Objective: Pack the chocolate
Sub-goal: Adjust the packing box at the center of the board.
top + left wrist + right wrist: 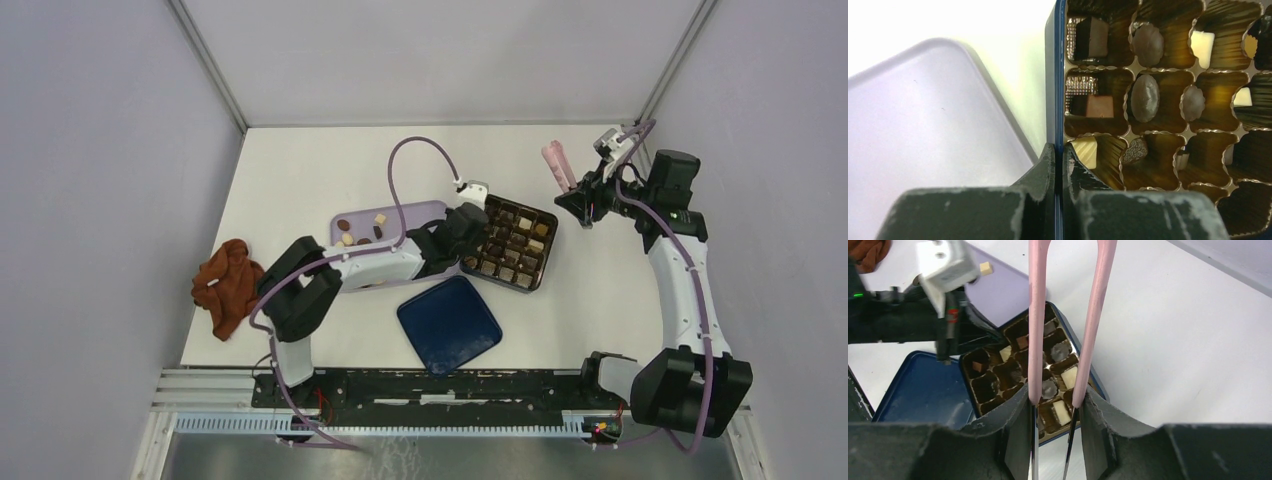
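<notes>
The chocolate box (pixel 547 252), a blue tin with a gold divided insert, sits mid-table. Several chocolate pieces (pixel 1145 97) lie in its cells, dark, brown and cream. More loose chocolate (pixel 362 232) lies on the lavender tray (pixel 420 212) to its left. My left gripper (pixel 468 240) is shut on the box's blue left wall (pixel 1050 75), one finger inside and one outside (pixel 1060 150). My right gripper (pixel 578 205) hovers at the back right of the box, shut on the pink tongs (pixel 1037 315). The tongs' two arms stand apart, with nothing between the tips.
A dark blue lid (pixel 448 323) lies flat in front of the box. A reddish-brown cloth (pixel 227 285) is bunched at the table's left edge. The lavender tray (pixel 923 125) sits close against the box's left side. Grey walls enclose the white table.
</notes>
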You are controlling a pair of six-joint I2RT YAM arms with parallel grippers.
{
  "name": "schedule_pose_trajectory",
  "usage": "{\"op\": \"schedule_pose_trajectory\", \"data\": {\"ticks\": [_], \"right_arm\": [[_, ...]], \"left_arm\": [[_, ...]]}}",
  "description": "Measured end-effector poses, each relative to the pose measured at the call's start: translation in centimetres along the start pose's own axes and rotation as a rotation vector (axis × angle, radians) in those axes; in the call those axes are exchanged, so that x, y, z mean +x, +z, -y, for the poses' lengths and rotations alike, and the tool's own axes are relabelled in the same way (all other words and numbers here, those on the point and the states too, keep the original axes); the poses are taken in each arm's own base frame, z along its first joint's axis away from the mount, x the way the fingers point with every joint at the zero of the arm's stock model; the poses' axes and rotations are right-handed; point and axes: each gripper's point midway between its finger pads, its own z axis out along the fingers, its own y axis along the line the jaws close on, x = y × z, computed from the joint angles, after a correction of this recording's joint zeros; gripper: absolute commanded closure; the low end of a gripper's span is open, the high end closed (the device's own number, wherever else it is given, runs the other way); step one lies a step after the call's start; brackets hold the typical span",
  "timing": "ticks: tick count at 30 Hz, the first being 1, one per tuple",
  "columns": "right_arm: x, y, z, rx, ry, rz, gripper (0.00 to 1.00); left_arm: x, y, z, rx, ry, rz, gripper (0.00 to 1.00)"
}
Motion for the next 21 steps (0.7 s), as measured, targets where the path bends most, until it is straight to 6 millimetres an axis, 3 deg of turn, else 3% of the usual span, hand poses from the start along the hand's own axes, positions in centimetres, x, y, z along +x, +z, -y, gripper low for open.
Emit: {"op": "schedule_pose_trajectory", "data": {"ticks": [5, 9, 17, 21], "right_arm": [[-0.7, -0.6, -0.5, -0.008, -0.014, 0.022, 0.59], [-1.1, -0.8, -1.1, -0.025, -0.024, 0.038, 0.59], [-1.4, -0.8, -1.6, -0.05, -0.028, 0.05, 0.6], [-1.5, -0.9, -1.8, -0.062, -0.031, 0.056, 0.59]], "left_arm": [[-2.3, -3.7, 0.9, 0.013, 0.063, 0.198, 0.98], [-3.7, -5.3, 1.6, 0.034, 0.062, 0.306, 0.98], [-4.8, -5.5, 1.5, 0.017, 0.054, 0.363, 0.98], [-4.8, -4.5, 1.8, 0.006, 0.064, 0.339, 0.98]]}}
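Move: My left fingers are already shut on the left wall of the packing box, whose middle lies about 7 cm to my right, 2 cm back and 3 cm below the hand. The purple tray is some 15 cm to my left, 3 cm back; the blue tray is about 18 cm back and 5 cm to my left, both roughly 7 cm lower. From my right hand, holding the tongs, the box is around 10 cm left, level fore-and-aft and 21 cm below. Keeping its pinch on the box's left wall, my left hand hoists the box about 7 cm away from the table, most of it in the first half, easing back some 2 cm at first and tipping its fingertips upward by about 20 degrees; it then nearly holds there. My right hand keeps the pink tongs and draws up and slightly back, about 2 cm. ##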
